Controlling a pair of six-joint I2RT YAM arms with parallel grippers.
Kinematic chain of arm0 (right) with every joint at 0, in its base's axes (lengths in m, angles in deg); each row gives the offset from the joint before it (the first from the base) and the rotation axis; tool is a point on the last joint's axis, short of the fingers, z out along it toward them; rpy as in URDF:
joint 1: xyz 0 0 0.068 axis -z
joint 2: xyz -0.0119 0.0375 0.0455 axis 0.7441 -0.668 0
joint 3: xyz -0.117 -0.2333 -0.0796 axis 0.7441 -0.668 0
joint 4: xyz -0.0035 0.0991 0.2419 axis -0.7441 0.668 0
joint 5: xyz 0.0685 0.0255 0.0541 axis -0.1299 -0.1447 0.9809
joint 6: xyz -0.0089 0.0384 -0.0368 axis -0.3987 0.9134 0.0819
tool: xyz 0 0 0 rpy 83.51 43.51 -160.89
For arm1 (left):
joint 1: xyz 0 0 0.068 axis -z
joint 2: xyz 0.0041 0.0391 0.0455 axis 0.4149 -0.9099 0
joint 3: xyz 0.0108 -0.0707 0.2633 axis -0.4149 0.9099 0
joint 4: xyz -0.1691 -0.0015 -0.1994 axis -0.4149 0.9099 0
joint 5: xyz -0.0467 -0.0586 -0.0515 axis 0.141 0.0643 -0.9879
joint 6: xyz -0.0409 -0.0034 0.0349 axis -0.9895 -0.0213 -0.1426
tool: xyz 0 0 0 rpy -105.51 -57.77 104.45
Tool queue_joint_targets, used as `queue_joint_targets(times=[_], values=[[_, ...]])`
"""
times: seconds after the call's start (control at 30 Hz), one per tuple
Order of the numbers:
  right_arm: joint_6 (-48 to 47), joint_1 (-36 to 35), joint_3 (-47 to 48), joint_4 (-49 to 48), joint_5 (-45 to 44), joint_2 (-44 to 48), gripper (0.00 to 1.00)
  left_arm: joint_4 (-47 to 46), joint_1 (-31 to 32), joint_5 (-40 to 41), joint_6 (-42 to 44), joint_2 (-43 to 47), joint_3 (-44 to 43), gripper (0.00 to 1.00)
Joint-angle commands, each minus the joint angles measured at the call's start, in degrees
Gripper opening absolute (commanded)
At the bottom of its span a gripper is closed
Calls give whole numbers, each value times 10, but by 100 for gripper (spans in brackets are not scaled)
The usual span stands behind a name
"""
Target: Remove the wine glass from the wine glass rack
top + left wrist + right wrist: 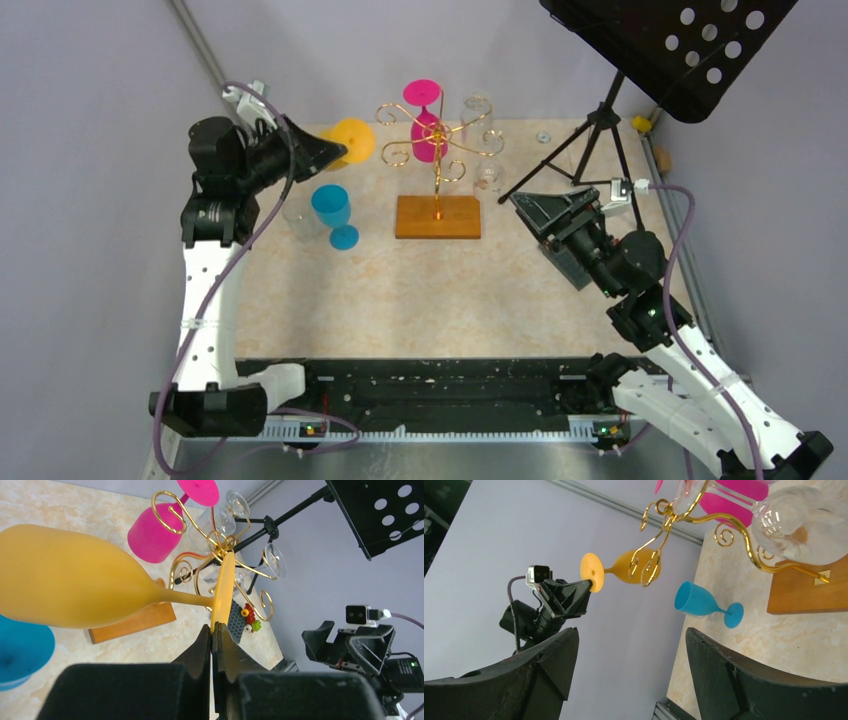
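Observation:
The wine glass rack (437, 150) is a gold wire stand on an orange-brown wooden base (437, 217), mid-table at the back. A pink glass (426, 128) and two clear glasses (478, 110) hang from its scroll arms. My left gripper (335, 152) is shut on the foot (223, 587) of a yellow wine glass (65, 580), which lies sideways in the air left of the rack, apart from its arms. My right gripper (631, 642) stands open and empty to the right of the rack, and it also sees the yellow wine glass (634, 565).
A blue glass (333, 212) stands on the table left of the base, with a clear glass (300, 218) beside it. A black music stand (670, 40) on a tripod (590, 140) occupies the back right. Small toy bricks (247, 617) lie to the right of the rack.

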Motion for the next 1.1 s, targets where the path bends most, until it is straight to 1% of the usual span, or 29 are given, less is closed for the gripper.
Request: queue_joint_targets(times=[0.0,0.1,0.17,0.3,0.37,0.47,0.57,0.63,0.67,0.8,0.97,1.07], values=[[-23,3,1,-54,46,-2,80,19,-1,-10,7,58,26,0],[-25,3,-1,-73,69,-9,80,12,-1,-53,-28,91,54,0],[-21,3,-4,-94,88,-22,80,-15,0,-83,-62,117,81,0],[-10,-5,-4,-149,124,-50,80,-49,1,-111,-114,162,109,0],[-13,-25,4,-164,129,-68,80,-62,1,-123,-137,181,119,0],[-39,-74,25,-162,119,-97,80,-95,2,-137,-188,207,145,0],[-54,-114,38,-185,118,-127,80,-179,2,-171,-292,234,186,0],[-61,-134,38,-220,121,-140,80,-256,2,-182,-364,250,212,0],[-64,-141,39,-231,119,-146,80,-299,2,-181,-395,256,219,0],[-70,-165,41,-276,100,-164,80,-363,3,-160,-498,258,216,0],[-82,-184,64,-333,85,-190,80,-499,4,-139,-661,247,221,0],[-89,-193,74,-369,70,-205,80,-558,4,-128,-731,241,215,0]])
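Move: The left hand already pinches the yellow glass by its foot, with the glass's middle about 5 cm ahead and 7 cm below. The right gripper waits some 37 cm to its right, 10 back and 5 lower. The rack's hub is about 18 cm right and 4 ahead, the blue glass 3 left, 1 back and 17 down. From the right hand the yellow glass lies about 37 cm left, 15 ahead and 2 below; a hanging clear glass is 14 ahead, 8 left and 4 below. Back by about 17 cm and drifting a little right, the left hand draws the yellow glass away from the rack, then climbs some 9 cm while rolling about 35 degrees to swing the bowl rightwards. Its fingers keep their pinch on the foot. The right hand sweeps some 13 cm left and about 5 back towards the glass, turning counter-clockwise, rising late and tipping up, fingers staying wide open. ##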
